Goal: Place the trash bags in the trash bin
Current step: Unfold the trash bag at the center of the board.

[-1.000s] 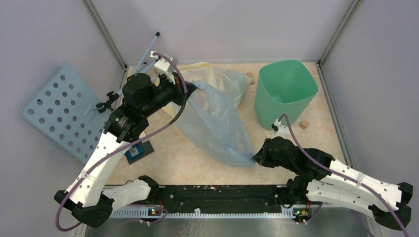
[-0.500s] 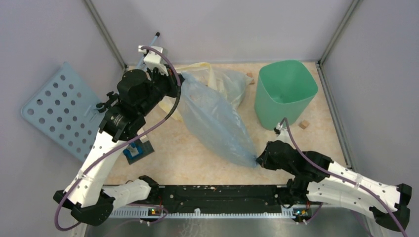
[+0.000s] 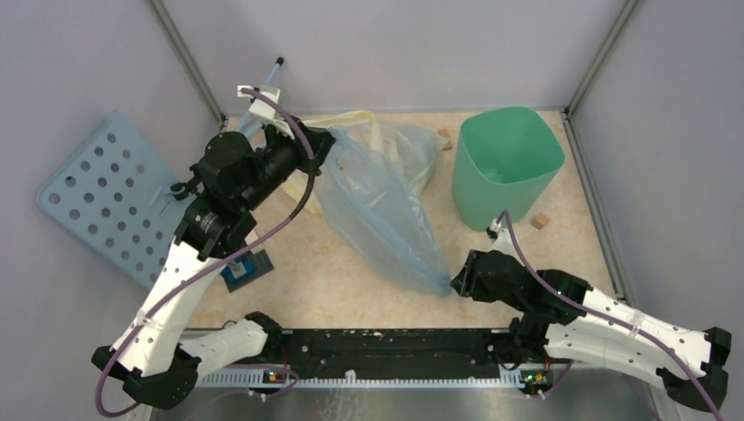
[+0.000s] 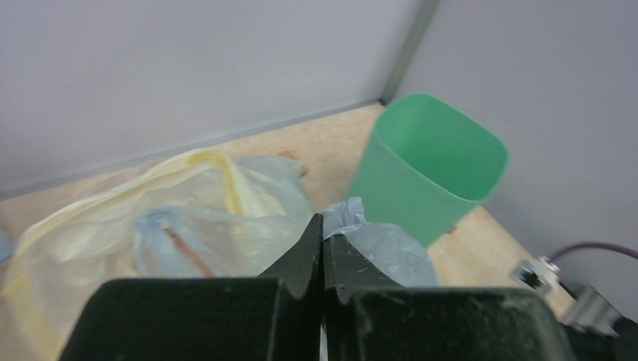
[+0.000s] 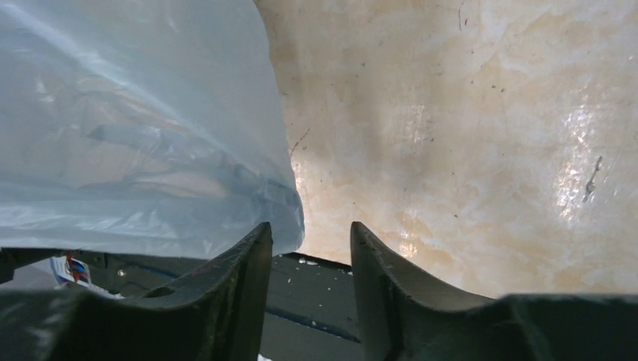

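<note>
The pale-blue see-through trash bag hangs stretched from the back left down to the table's middle. My left gripper is shut on its upper corner; in the left wrist view a crumpled tip of the bag sticks out past the closed gripper. My right gripper stands open beside the bag's lower corner. In the right wrist view the bag's corner reaches past the left finger's tip into the gap between the open gripper fingers. The mint-green trash bin stands upright at the back right, also visible as the bin.
A whitish bag with a yellow rim lies behind the blue one. A pale-blue perforated board leans at the left wall. Small wooden blocks lie near the bin. A small dark-blue item sits under the left arm.
My right gripper has opened and let go of the bag's lower corner. The left gripper has shifted with the upper corner, keeping the bag stretched.
</note>
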Controlling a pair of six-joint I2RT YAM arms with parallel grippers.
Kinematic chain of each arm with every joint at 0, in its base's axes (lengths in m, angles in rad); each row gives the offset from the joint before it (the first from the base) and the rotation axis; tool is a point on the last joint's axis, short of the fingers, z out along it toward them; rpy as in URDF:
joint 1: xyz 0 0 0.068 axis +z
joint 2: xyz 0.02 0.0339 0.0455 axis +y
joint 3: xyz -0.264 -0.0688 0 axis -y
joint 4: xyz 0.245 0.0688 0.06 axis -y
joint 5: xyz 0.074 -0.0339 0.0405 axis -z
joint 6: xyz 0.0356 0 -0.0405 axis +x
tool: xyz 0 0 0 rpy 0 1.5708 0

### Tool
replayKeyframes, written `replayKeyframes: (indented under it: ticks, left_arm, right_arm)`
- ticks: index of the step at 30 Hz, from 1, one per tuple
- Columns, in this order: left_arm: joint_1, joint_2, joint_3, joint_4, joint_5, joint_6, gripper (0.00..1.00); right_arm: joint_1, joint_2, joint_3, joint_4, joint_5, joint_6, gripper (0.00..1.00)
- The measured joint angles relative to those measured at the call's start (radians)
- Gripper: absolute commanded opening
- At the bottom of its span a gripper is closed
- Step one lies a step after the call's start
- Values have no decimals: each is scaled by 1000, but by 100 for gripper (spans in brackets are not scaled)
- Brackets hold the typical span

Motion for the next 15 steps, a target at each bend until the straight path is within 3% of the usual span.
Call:
replayKeyframes:
  ticks: [4,11,15]
  left_arm:
    - [-1,23,-18,70,201,-29,0]
    - [-1,45,-56,131,351,-70,0]
    - [-1,54,-64,172,415,-106,0]
  right_arm:
    - [0,-30,32,8,0,-97,68]
    - [0,-76,171,159,-90,-405,81]
    - [0,-3,285,265,-148,-575,87]
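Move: The blue trash bag hangs slantwise between the hands, its middle about 8 cm ahead of the right hand, 14 cm to its left and 15 cm higher. That middle is about 8 cm back from the left hand, 13 cm to its right and 19 cm below. From the right hand, the green bin stands some 21 cm ahead and 11 cm right, near its height; the white bag lies roughly 26 cm ahead, 20 cm left, slightly lower. Right hand rises 16 cm alongside the bag, opening wider; left, still pinching the bag, swings right 6 cm. ##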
